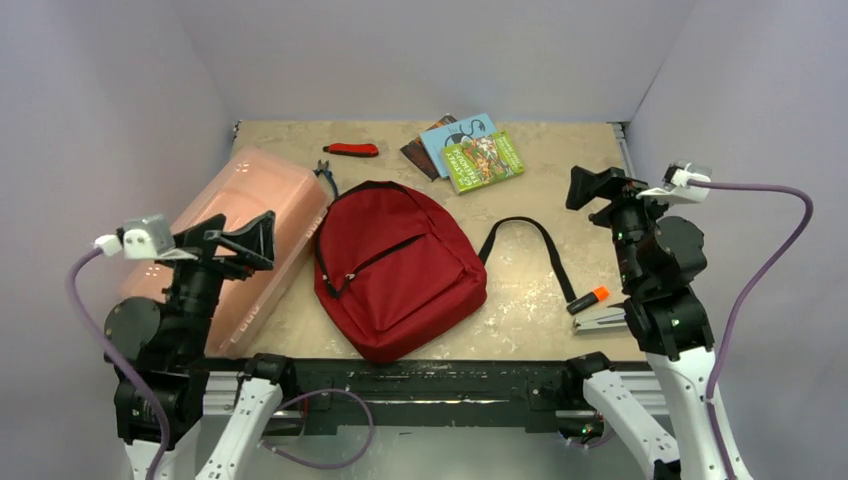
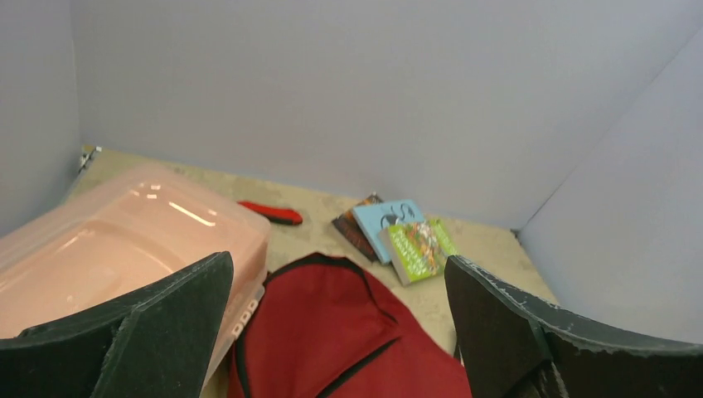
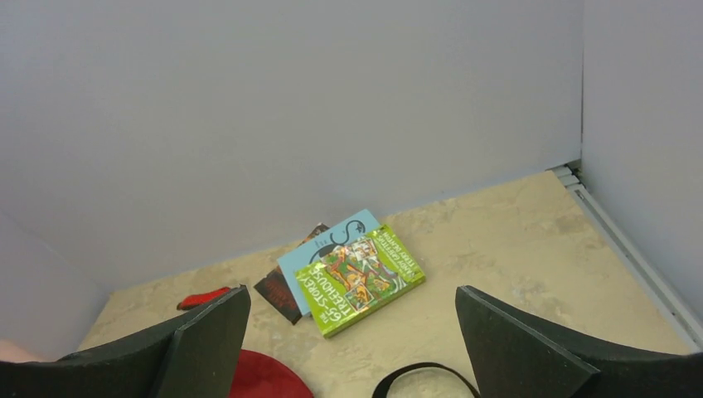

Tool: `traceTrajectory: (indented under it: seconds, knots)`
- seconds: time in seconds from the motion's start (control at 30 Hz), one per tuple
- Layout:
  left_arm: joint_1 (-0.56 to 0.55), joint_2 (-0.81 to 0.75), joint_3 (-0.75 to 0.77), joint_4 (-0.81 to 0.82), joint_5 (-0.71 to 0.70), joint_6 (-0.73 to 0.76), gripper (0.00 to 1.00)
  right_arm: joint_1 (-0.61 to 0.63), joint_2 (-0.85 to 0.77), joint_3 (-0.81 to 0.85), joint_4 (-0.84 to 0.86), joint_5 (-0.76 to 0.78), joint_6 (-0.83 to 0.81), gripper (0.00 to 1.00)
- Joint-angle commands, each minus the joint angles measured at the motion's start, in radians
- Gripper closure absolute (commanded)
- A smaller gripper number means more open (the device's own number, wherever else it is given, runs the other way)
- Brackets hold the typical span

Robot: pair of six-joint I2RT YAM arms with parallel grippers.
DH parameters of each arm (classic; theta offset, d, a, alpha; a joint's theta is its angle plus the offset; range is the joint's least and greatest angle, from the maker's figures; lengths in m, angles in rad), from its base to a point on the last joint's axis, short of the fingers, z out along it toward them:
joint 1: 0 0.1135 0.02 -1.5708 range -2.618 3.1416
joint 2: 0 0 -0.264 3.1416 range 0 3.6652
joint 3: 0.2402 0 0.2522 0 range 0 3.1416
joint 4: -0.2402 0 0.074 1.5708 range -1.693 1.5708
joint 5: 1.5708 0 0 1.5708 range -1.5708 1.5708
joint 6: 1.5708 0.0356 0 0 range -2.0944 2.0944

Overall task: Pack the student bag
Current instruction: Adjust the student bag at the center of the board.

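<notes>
The red student bag (image 1: 398,268) lies flat in the middle of the table, zippers shut, its black strap (image 1: 530,240) looping to the right. It also shows in the left wrist view (image 2: 332,332). Three books, a green one (image 1: 482,160) on top, lie at the back; they show in the right wrist view (image 3: 358,280) too. My left gripper (image 1: 245,240) is open and empty, raised left of the bag above the pink box. My right gripper (image 1: 600,187) is open and empty, raised right of the strap.
A pink translucent box (image 1: 235,240) lies left of the bag. A red-handled tool (image 1: 351,150) and small pliers (image 1: 326,175) lie at the back left. An orange-capped marker (image 1: 588,299) and a stapler (image 1: 600,320) lie at the front right. Walls enclose the table.
</notes>
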Motion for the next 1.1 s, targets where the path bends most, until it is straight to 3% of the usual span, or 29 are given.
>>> traceTrajectory:
  seconds: [0.0,0.13,0.33,0.6,0.67,0.93,1.07]
  knots:
    - [0.007,0.083,0.043,-0.165,0.066,0.024,0.0,0.003,0.019,-0.007,-0.032,0.049,-0.008,0.01]
    - [0.007,0.159,0.081,-0.285,0.117,0.039,0.0,0.003,0.058,-0.022,-0.069,0.046,0.085,0.01]
    - [0.007,0.205,0.016,-0.347,0.276,0.032,0.0,0.003,0.144,-0.058,-0.125,-0.134,0.185,0.01]
    - [0.007,0.18,-0.104,-0.348,0.436,0.009,0.0,0.032,0.26,-0.154,-0.061,-0.501,0.246,0.01]
    - [0.007,0.168,-0.142,-0.344,0.457,0.0,0.0,0.114,0.297,-0.159,-0.027,-0.52,0.257,0.01]
    - [0.007,0.188,-0.289,-0.277,0.515,-0.04,0.0,0.539,0.458,-0.125,0.078,-0.361,0.233,0.01]
    - [0.007,0.245,-0.31,-0.24,0.55,-0.064,0.0,0.686,0.588,-0.143,0.17,-0.354,0.273,0.09]
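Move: The red student bag lies about 12 cm ahead of the left gripper, 24 cm to its right and some 40 cm below. From the right gripper its middle is 35 cm to the left, about level in reach and 36 cm down. The pink bin sits some 13 cm ahead and 10 cm left of the left gripper. Ahead of the right gripper lie the black strap, 8 cm out and 6 cm left, and the green book, 29 cm out and 16 cm left. Bring both open grippers down towards the bag, tipping the fingers towards the board. Sink the left about 22 cm while easing it right, turning clockwise. Drop the right as steeply, first slightly forward, then sweep it left some 27 cm and a little back over the bag, turning about 50 degrees counter-clockwise; keep the fingers of both apart. ##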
